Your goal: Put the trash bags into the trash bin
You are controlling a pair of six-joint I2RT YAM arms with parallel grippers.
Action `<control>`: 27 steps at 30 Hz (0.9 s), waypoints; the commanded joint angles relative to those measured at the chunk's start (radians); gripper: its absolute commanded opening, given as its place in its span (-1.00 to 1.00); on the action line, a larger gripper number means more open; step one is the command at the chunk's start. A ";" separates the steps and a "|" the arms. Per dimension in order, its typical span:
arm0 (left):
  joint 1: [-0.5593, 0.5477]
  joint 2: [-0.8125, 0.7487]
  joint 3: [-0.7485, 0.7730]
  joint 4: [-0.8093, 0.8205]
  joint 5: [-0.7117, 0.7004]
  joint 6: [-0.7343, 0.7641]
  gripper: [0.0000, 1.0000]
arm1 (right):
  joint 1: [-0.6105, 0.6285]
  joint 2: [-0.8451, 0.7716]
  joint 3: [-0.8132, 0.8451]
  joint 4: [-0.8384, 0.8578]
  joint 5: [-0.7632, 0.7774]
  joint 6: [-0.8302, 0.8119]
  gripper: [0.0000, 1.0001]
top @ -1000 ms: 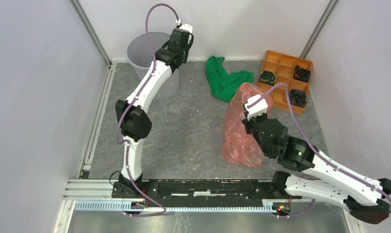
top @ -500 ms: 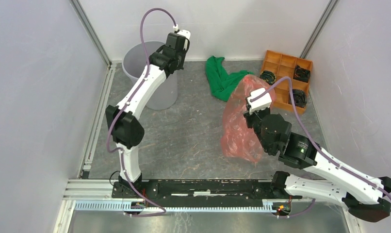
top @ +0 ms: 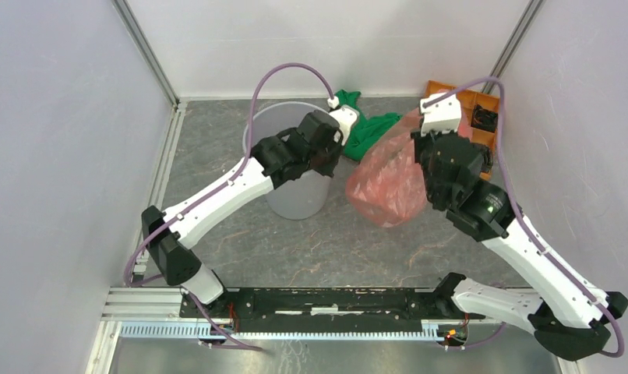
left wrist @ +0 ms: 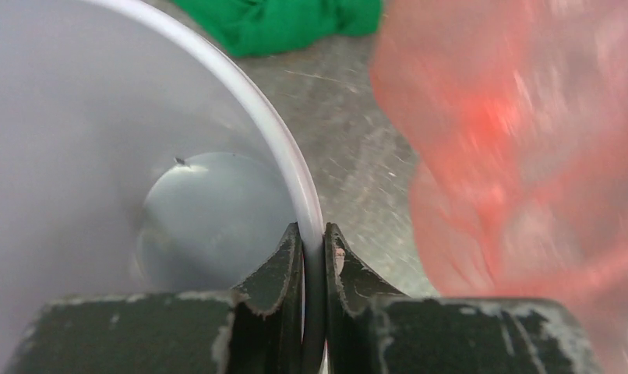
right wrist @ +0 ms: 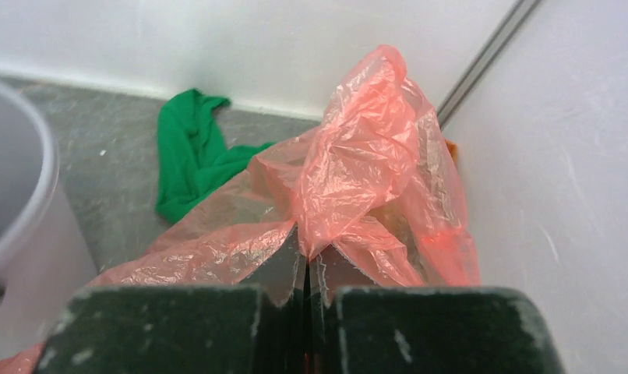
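Observation:
The trash bin (top: 294,199), a round light-grey wastebasket, stands upright mid-table. My left gripper (left wrist: 312,234) is shut on its rolled rim (left wrist: 241,86) at the bin's right side, one finger inside and one outside. The bin's inside looks bare in the left wrist view. The trash bag (top: 385,183), wrinkly red-orange film, hangs just right of the bin, off the table. My right gripper (right wrist: 307,253) is shut on a bunched fold of the bag (right wrist: 365,156), which drapes over both fingers.
A green cloth (top: 369,125) lies at the back behind the bin and bag. An orange compartment tray (top: 471,95) with black parts sits in the back right corner, partly hidden by the right arm. Grey walls close in the left, back and right sides.
The left gripper closed on the bin's rim and dragged the bin from the back left toward the middle. The right gripper lifted the bag off the table and carried it toward the back.

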 commanded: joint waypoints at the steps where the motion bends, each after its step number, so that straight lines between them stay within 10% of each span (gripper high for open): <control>1: -0.038 -0.096 -0.065 0.051 0.091 -0.106 -0.90 | -0.074 0.062 0.175 -0.059 -0.061 -0.021 -0.99; 7: -0.052 -0.195 -0.158 0.168 0.262 -0.143 0.07 | -0.076 0.112 0.348 -0.055 -0.198 -0.054 -0.99; 12: -0.052 -0.319 -0.160 0.176 0.221 -0.093 0.77 | -0.076 0.172 0.501 -0.009 -0.627 -0.074 -0.99; 20: -0.052 -0.701 -0.346 0.366 0.062 -0.056 0.99 | -0.056 0.335 0.625 0.327 -1.210 0.289 -0.99; 27: -0.052 -0.969 -0.495 0.466 -0.110 -0.078 1.00 | 0.008 0.479 0.794 0.487 -1.310 0.543 -0.99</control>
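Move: My left hand still grips the trash bin's rim at its near right side; the middle of the opening lies about 8 cm ahead and 9 cm left of it, at hand height. The bag hangs about 15 cm to that hand's right. From my right hand, which already holds the bag, the opening is roughly 30 cm left, 8 cm ahead and 13 cm lower; the green cloth is on the table some 30 cm ahead, 8 cm left. My left hand finishes drawing the bin back by the rim, opens wide to let go, then backs off, rising some 20 cm and swinging left while its fingers tip up. My right hand keeps its shut pinch on the bag, lifts it about 23 cm and sweeps it as far left, high above the bin's right side, drawing back slightly late on and turning some 70 degrees counter-clockwise. ##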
